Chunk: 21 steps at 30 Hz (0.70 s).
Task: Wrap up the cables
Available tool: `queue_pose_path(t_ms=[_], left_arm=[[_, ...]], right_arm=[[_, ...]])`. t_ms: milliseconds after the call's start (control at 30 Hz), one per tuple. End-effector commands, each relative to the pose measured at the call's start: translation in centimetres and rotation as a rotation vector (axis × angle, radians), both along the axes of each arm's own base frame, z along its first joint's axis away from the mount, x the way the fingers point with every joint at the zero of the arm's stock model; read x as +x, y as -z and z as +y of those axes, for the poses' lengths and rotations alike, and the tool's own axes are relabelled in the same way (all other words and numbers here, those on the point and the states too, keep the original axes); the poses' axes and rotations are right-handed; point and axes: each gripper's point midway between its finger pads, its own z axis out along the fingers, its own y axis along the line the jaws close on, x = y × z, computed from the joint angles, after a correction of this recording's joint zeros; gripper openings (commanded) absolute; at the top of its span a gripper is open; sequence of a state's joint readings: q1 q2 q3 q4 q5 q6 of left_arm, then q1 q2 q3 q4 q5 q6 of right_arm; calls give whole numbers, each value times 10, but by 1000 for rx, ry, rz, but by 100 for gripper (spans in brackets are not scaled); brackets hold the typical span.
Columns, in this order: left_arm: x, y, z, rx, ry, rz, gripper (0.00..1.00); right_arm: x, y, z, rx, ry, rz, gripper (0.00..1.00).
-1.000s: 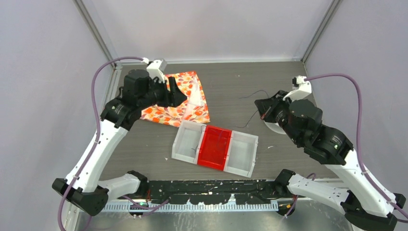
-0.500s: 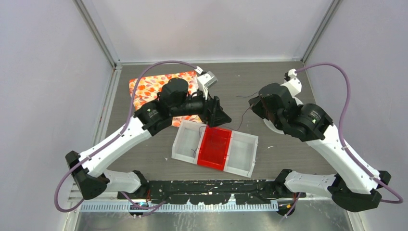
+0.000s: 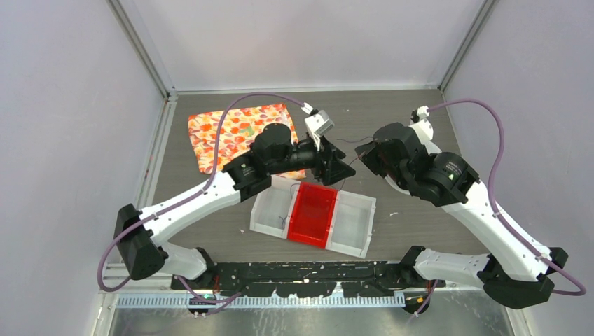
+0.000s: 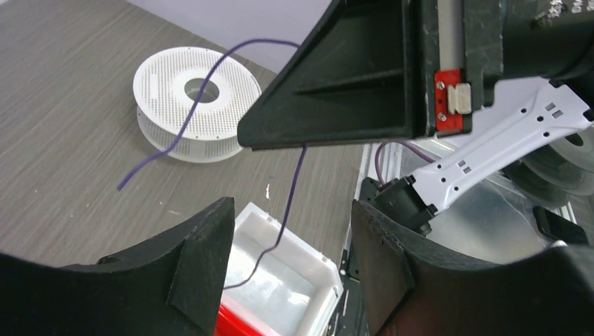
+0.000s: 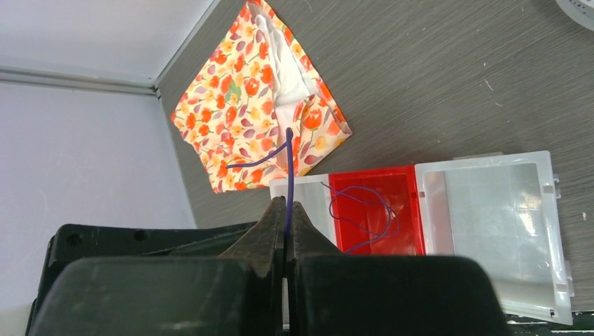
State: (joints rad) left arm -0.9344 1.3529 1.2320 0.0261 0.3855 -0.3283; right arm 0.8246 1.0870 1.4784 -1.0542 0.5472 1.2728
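Note:
The cable [image 5: 288, 168] is a thin dark purple wire. My right gripper [image 5: 287, 210] is shut on it, and one end sticks out past the fingertips. More of the wire lies in loose loops [image 5: 364, 210] in the red compartment of the box [image 3: 312, 213]. In the left wrist view the wire [image 4: 294, 178] hangs from the right gripper [image 4: 336, 84] down toward the red compartment. It hangs between the open fingers of my left gripper [image 4: 291, 231], which touch nothing. In the top view my left gripper [image 3: 338, 170] sits close to my right gripper [image 3: 365, 152], above the box's far edge.
A white perforated spool [image 4: 189, 101] lies on the table beyond the box, under the right arm. A floral cloth [image 3: 235, 129] lies at the back left. The three-compartment box has clear side compartments [image 5: 490, 203]. Thick purple hoses [image 3: 490, 140] arc above both arms.
My left arm has swung right, from over the floral cloth to the centre beside the right gripper. My right gripper has shifted slightly left and down, still holding the wire.

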Motion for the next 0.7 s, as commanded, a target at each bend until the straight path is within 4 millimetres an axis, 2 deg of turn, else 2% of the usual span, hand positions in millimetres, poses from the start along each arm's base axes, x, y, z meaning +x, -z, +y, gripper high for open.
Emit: queue_pose_path(t_ms=[0,67,167,233,300,333,367,433,467,500,567,667], left_arm=[[1,-30,-15,-97,43,-85,63],[-3,-25,-22,-94,68,-67,60],[-3,-16,-29,-85,74,-38,46],[0,-15,-28,-94,54,-26,31],[2,-17,-25,-97,30,-24,5],[3,-18,-23,-92,15,-24,1],[4,-18,-20,-81,1,-25,0],[5,-18,-12,-52,-21,-28,0],[5,-18,-6,-33,-28,-19,0],[4,-19,0,-19,-27,0,0],[0,-21,15,5,23,78,0],[-5,-34,39,3,164,258,0]], right_arm=[[1,-8,2,66,21,-24,1],[0,-7,2,72,22,-23,1],[0,-8,1,82,27,-28,1],[-1,-8,-1,80,32,-30,1],[-1,-7,-4,75,36,-32,1],[-1,-7,-5,68,34,-31,1],[-1,-7,-6,63,33,-33,8],[-2,-9,-10,38,26,-44,50],[-2,-11,-16,20,32,-50,63],[-3,-15,-22,3,37,-65,71],[-7,-25,-36,-56,31,-110,75],[-13,-53,-56,-125,-10,-253,76]])
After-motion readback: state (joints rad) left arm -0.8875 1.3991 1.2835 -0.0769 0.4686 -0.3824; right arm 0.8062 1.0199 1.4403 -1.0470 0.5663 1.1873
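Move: The cable strand hanging from the right fingers crosses some 3 cm to the left hand's right and 2 cm below it, level fore and aft. The same strand is about 4 cm back, 2 cm left and 2 cm below the right hand. From the left hand, the tray's red compartment lies about 7 cm left and 2 cm back, the clear compartment 4 cm right and 4 cm back, and the spool 25 cm right and 13 cm ahead, all roughly 30 cm below. The left fingers shut on the hanging cable after easing about 3 cm right and 2 cm down to it, while the right hand keeps its pinch almost in place. Only then does the right gripper open wide and let go, backing off some 2 cm to its right as the left, still pinching, draws about 3 cm back left. ##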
